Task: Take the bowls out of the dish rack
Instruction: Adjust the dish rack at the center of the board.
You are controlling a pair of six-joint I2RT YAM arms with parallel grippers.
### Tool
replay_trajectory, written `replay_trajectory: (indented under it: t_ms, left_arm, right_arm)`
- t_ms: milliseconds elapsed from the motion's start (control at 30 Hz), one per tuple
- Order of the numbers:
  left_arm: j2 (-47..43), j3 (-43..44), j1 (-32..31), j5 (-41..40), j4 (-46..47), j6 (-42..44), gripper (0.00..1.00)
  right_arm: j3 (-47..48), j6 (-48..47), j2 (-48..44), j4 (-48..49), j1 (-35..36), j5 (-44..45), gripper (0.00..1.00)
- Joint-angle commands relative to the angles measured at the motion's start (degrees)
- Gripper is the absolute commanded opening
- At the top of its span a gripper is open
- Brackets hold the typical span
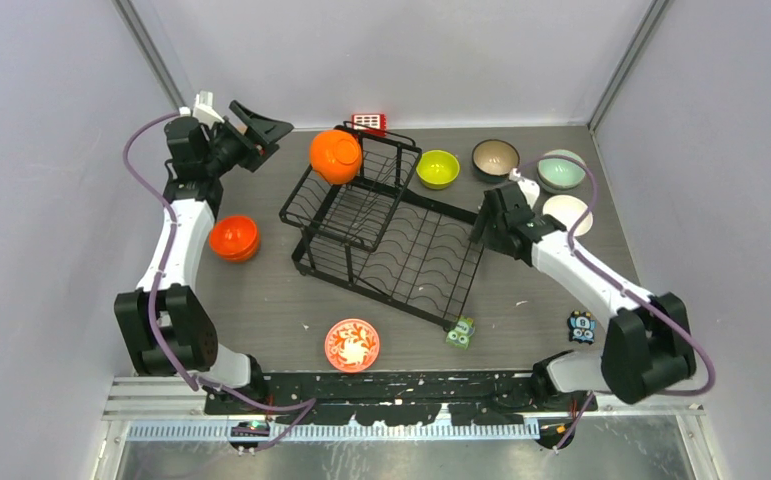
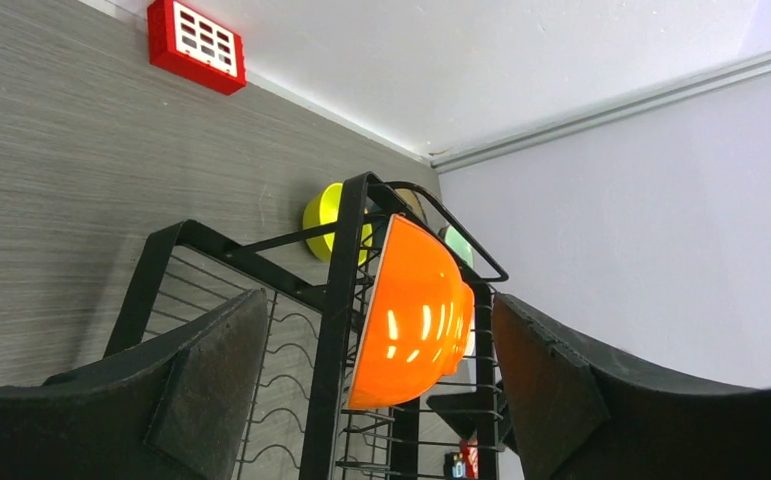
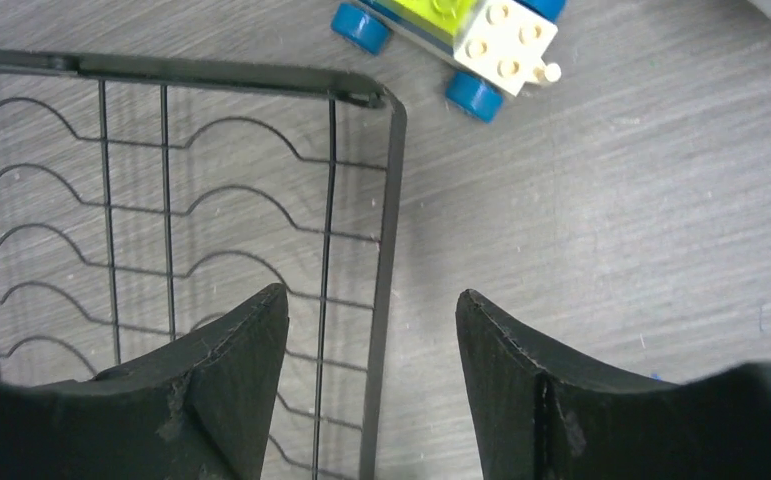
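The black wire dish rack (image 1: pixel 391 235) stands mid-table. One orange bowl (image 1: pixel 336 155) rests on edge in its raised far section. My left gripper (image 1: pixel 273 140) is open, just left of that bowl and apart from it. In the left wrist view the orange bowl (image 2: pixel 411 310) shows between the spread fingers, behind a rack (image 2: pixel 346 300) post. My right gripper (image 1: pixel 481 228) is open over the rack's right rim (image 3: pixel 386 230), holding nothing. On the table sit stacked orange bowls (image 1: pixel 233 238) and lime (image 1: pixel 438 168), brown (image 1: pixel 495 157), mint (image 1: pixel 562 168), white (image 1: pixel 567 213) and red floral (image 1: pixel 352 344) bowls.
A red gridded block (image 1: pixel 368 123) lies behind the rack by the back wall. A toy block car (image 1: pixel 460 332) sits at the rack's near right corner, and a small toy figure (image 1: pixel 582 326) lies by my right arm. Walls close in on three sides.
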Motion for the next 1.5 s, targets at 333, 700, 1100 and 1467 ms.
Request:
replay_trajectory:
  t_ms: [333, 700, 1100, 1467]
  left_arm:
    - [-9.91, -2.71, 0.28, -6.65, -1.80, 2.65, 0.85]
    - [-11.68, -5.24, 0.28, -4.65, -0.54, 1.45, 0.85]
    - [-8.00, -4.13, 0.21, 0.39, 3.00, -0.91, 0.82]
    - [1.23, -2.71, -1.08, 9.48, 14.70, -9.93, 0.82]
  right_arm:
    - [-8.73, 10.57, -7.91, -4.10, 7.34, -6.31, 0.62]
    - [-9.76, 6.90, -1.30, -1.39, 7.26, -2.20, 0.28]
    - [-5.22, 3.67, 1.82, -0.58, 3.30, -0.80, 0.08]
    - [-1.87, -2.63, 2.87, 0.61, 0.29, -1.78, 0.06]
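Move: The right hand, fingers open, is above the dish rack's right rail; the stretch it will grip lies about 7 cm back, 3 cm left and 6 cm below. The owl toy sits some 17 cm back and 5 cm left of the hand, and the toy car about 6 cm ahead and 3 cm right. From the left hand that stretch of rail is roughly 18 cm back, 36 cm right and 28 cm down. Right hand goes back and down some 7 cm, pinches the right rail, then drags it right and forward. ##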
